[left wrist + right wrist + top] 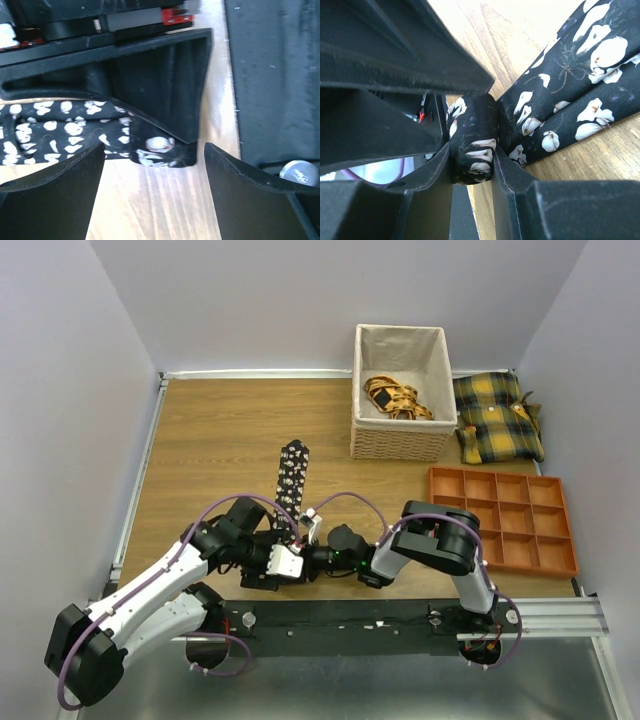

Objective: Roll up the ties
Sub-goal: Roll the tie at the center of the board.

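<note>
One of the ties (293, 478), black with white flowers, lies as a strip on the wooden table, running away from the arms. Its near end is bunched into a small roll (472, 145). My right gripper (471, 149) is shut on that roll, and the rest of the strip (580, 85) runs off to the upper right. In the top view the right gripper (311, 533) sits at the strip's near end. My left gripper (284, 562) is right beside it. In the left wrist view the left gripper (155, 150) stands wide open over bare wood, just short of the tie's end (160, 149).
A wicker basket (400, 443) at the back holds yellow patterned fabric. Two yellow-and-black plaid cushions (497, 417) lie to its right. An orange compartment tray (500, 568) sits at the right. A black rail (350, 618) runs along the near edge.
</note>
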### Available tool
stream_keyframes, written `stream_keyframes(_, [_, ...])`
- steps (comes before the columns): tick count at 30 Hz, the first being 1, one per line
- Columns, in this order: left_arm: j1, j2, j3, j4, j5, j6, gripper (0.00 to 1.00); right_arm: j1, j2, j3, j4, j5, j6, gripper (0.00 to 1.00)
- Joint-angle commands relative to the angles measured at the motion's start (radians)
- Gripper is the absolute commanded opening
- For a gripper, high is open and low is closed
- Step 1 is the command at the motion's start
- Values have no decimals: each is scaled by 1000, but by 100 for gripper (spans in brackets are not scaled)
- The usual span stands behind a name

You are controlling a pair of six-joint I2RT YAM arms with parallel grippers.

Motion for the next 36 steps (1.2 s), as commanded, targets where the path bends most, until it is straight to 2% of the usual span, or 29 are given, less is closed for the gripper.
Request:
stream_keyframes(1, [-35,-8,-27,109,-96,-71,90,-21,83,-20,-171,-13,16,15])
stream_keyframes(8, [-60,46,-14,22,-64,-19,90,-41,89,-32,-176,-13,62,15])
stream_keyframes(13, [-60,75,-11,-9,-43,-17,86,-72,103,-13,-225,-79,114,15])
stream_keyframes(19, [-69,130,4,80,-82,-104,84,-87,118,1,-262,-117,164,15])
stream_keyframes(25, [-106,193,18,94,-119,-129,80,-127,150,-29,-153,-149,283,12])
stream_keyframes(32, [-129,208,-1,164,-127,-170,66,-135,181,-23,-116,-152,333,12])
stream_keyframes(36, [-158,273,9,185,-132,-197,63,-139,163,-16,-142,-137,343,12])
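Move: The tie's rolled end lies about 3 cm below the open left hand and 2 cm to its right, level with it fore and aft. It is already pinched between the right hand's fingers, right at that hand's point. The unrolled tail runs forward from it, its middle some 13 cm ahead of either hand and lower, flat on the board. The black strip at the board's near edge is roughly 8 cm behind the roll. The tie's rolled end stays pinched in the right fingers while that wrist tips it forward onto the tail by some 20 degrees, the hand edging forward and a little right. Meanwhile the left hand sinks about 3 cm onto the roll, easing slightly right and forward, and its wide fingers close partway around it, one on the tail side and one on the near side. ##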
